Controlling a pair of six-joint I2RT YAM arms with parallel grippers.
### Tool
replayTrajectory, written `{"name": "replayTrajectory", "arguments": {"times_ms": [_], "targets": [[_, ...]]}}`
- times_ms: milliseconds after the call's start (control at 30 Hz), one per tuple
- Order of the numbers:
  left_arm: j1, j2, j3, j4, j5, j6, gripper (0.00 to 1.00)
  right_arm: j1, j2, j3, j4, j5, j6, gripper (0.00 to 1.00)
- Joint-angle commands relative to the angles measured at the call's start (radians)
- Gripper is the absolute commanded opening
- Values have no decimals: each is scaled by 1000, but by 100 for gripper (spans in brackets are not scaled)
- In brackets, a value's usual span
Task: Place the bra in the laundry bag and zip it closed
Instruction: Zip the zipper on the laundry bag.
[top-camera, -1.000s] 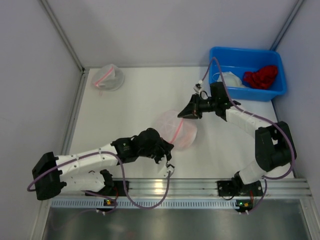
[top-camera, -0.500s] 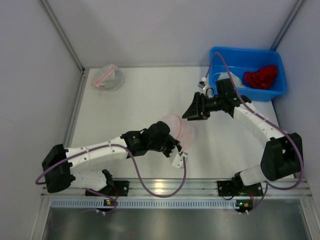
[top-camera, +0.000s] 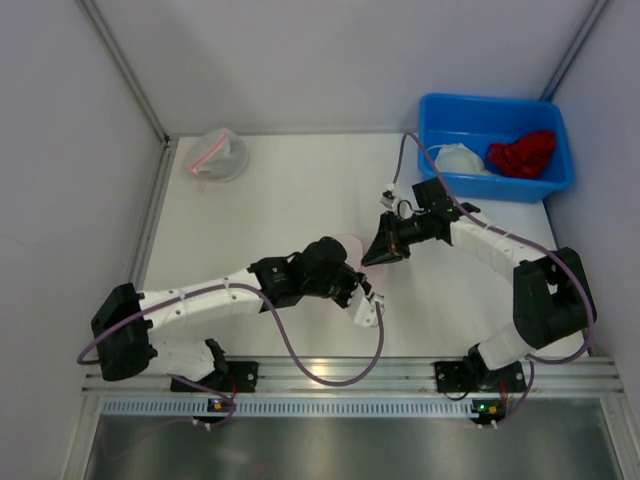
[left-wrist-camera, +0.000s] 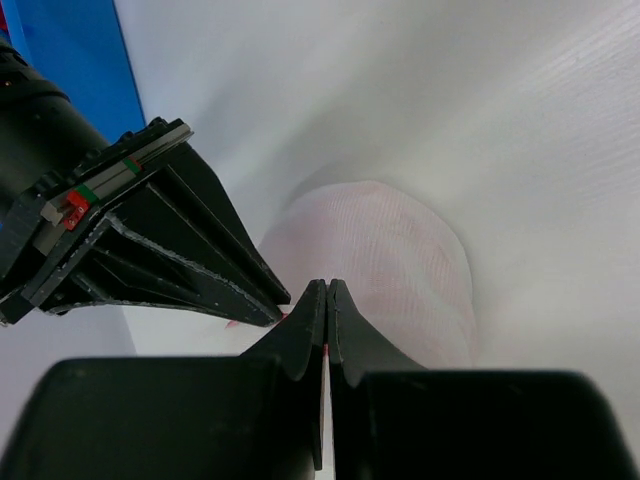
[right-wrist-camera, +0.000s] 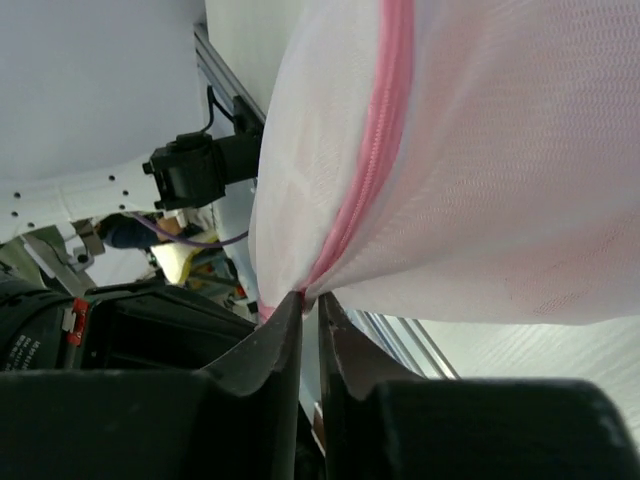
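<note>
The white mesh laundry bag with a pink zipper sits at the table's middle, mostly hidden under both grippers. My right gripper is shut on the bag's edge at the zipper's end, and the bag bulges above it. My left gripper is shut with a red sliver of the zipper between its jaws, right beside the right gripper's fingers. The bag lies just ahead. I cannot tell what is inside it. A red garment lies in the blue bin.
The blue bin stands at the back right and also holds a white item. A second mesh bag lies at the back left by the wall. A metal rail runs along the near edge.
My left gripper has moved right, up to the bag and the right gripper. My right gripper has come down and toward the near edge. The bag has bunched up and is more hidden.
</note>
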Motion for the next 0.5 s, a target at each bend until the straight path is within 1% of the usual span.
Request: {"name": "replayTrajectory", "arguments": {"times_ms": [0, 33, 100, 267, 467], "targets": [[-1, -20, 26, 43, 30, -19, 0, 15, 18, 72, 38, -16, 3, 10], [-1, -26, 19, 33, 39, -19, 0, 15, 20, 85, 37, -16, 3, 0], [-1, -49, 1, 20, 60, -30, 0, 3, 29, 102, 33, -9, -4, 0], [-4, -100, -34, -19, 86, -122, 0, -43, 73, 180, 9, -17, -35, 0], [-4, -143, -70, -71, 122, -167, 0, -55, 116, 250, -9, -3, -63, 0]]}}
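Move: The laundry bag's zipper edge lies right at the right fingertips, no more than a centimetre off; from the left hand, which keeps its shut fingers at the zipper, that spot is some 4 cm ahead and straight in line. The bag's body sits roughly 1 cm back and 1 cm left of the right hand, about 5 cm lower. From the right hand, the blue bin's middle stands some 26 cm ahead and 31 cm to the right, about 7 cm lower. The bag's zipper edge is pinched as the nearly closed right fingers shut fully beside the zipper; then the right hand draws it forward about 5 cm and up half as far, away from the left hand. The left hand stays shut, waits briefly, then pulls back about 2 cm and drifts left, tipping slightly further down, against the right hand's pull. ##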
